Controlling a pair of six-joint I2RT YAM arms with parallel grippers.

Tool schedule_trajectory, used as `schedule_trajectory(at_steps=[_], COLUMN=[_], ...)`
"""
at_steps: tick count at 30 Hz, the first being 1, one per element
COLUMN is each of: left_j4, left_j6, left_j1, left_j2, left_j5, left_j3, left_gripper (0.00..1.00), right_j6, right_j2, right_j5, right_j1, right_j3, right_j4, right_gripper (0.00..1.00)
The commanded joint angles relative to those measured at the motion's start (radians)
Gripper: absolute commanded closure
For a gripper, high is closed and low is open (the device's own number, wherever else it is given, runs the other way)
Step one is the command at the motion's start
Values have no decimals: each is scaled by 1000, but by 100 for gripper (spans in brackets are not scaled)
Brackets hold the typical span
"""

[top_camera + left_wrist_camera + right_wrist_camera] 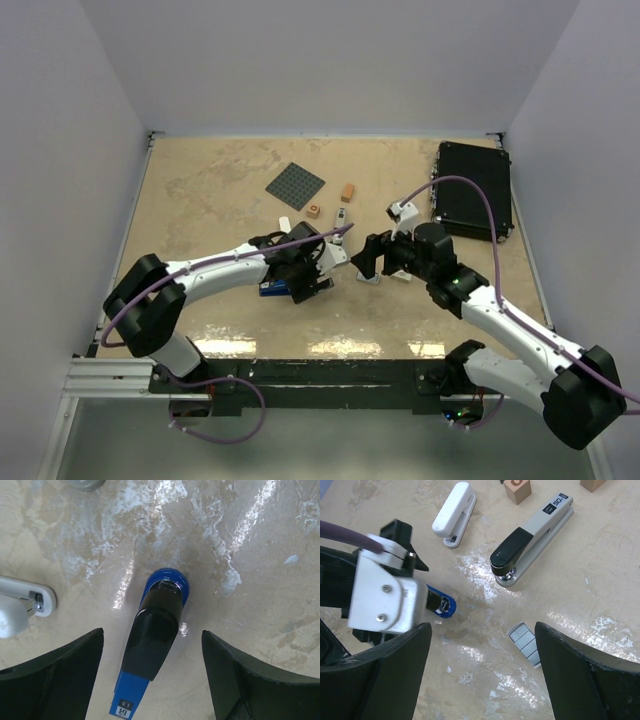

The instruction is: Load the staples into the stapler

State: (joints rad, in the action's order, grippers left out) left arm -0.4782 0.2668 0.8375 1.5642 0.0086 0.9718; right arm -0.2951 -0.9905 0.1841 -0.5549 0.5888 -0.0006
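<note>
A blue stapler with a black top [152, 635] lies flat on the table between the fingers of my left gripper [152, 631]. That gripper is open, with a gap on each side of the stapler. From above, the stapler's blue end [272, 288] shows beside the left gripper [305, 270]. The staples show as a small grey tray piece [525, 642] on the table, just inside the right finger of my open right gripper [482, 625], untouched. A tiny whitish box [341, 215] lies just to the right of the staples. The right gripper [372, 262] faces the left one.
A grey stapler with a black tip [532, 542] and a small white stapler [455, 512] lie beyond the grippers. Two orange blocks [347, 192] [315, 211] and a dark grey baseplate [296, 186] are farther back. A black box [474, 190] stands at the back right.
</note>
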Motion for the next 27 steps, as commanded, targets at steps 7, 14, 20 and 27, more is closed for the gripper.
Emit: schedule_trajectory(at_steps=[7,14,20,27], left_j4=[41,47,99,110], left_j6=[80,113,130,124], left_j1=[-8,-8,-41,-61], left_j2=[23,-136,-375,-515], left_j5=[108,197,356,539], left_j3=[38,-4,-68,-65], left_gripper=[60,100,100,100], right_j6=[27,111,195,327], right_j2=[95,127,131,80], right_j5=[23,262,446,557], right_j1=[-5,-8,-48,-92], right_j3=[-66,-107,-96,11], right_j4=[59,151,214,162], right_gripper=[10,10,13,16])
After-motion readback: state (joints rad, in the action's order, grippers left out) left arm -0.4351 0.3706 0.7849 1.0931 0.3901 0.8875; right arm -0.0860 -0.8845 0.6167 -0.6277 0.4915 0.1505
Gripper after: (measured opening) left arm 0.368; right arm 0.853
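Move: The left hand is open right over the front half of the blue stapler, whose middle is about 4 cm to its left and 2 cm below. The white stapler lies some 14 cm ahead and 5 cm left, the grey stapler 14 cm ahead and 8 cm right. From the open right hand the blue stapler is about 18 cm left, 3 cm back and 7 cm lower; a staple strip lies nearly beneath it, 2 cm right and 9 cm down. The left hand sinks about a centimetre and closes its fingers on both sides of the blue stapler's black upper part, then lifts it some 14 cm while drawing back about 4 cm, rolling some 25 degrees so its right side comes up, and turning a little clockwise. The right hand, empty and wide open, swings back about 8 cm and left 5 cm, rises slightly and turns some 30 degrees counter-clockwise, coming over towards the nose of the held stapler without touching it. ##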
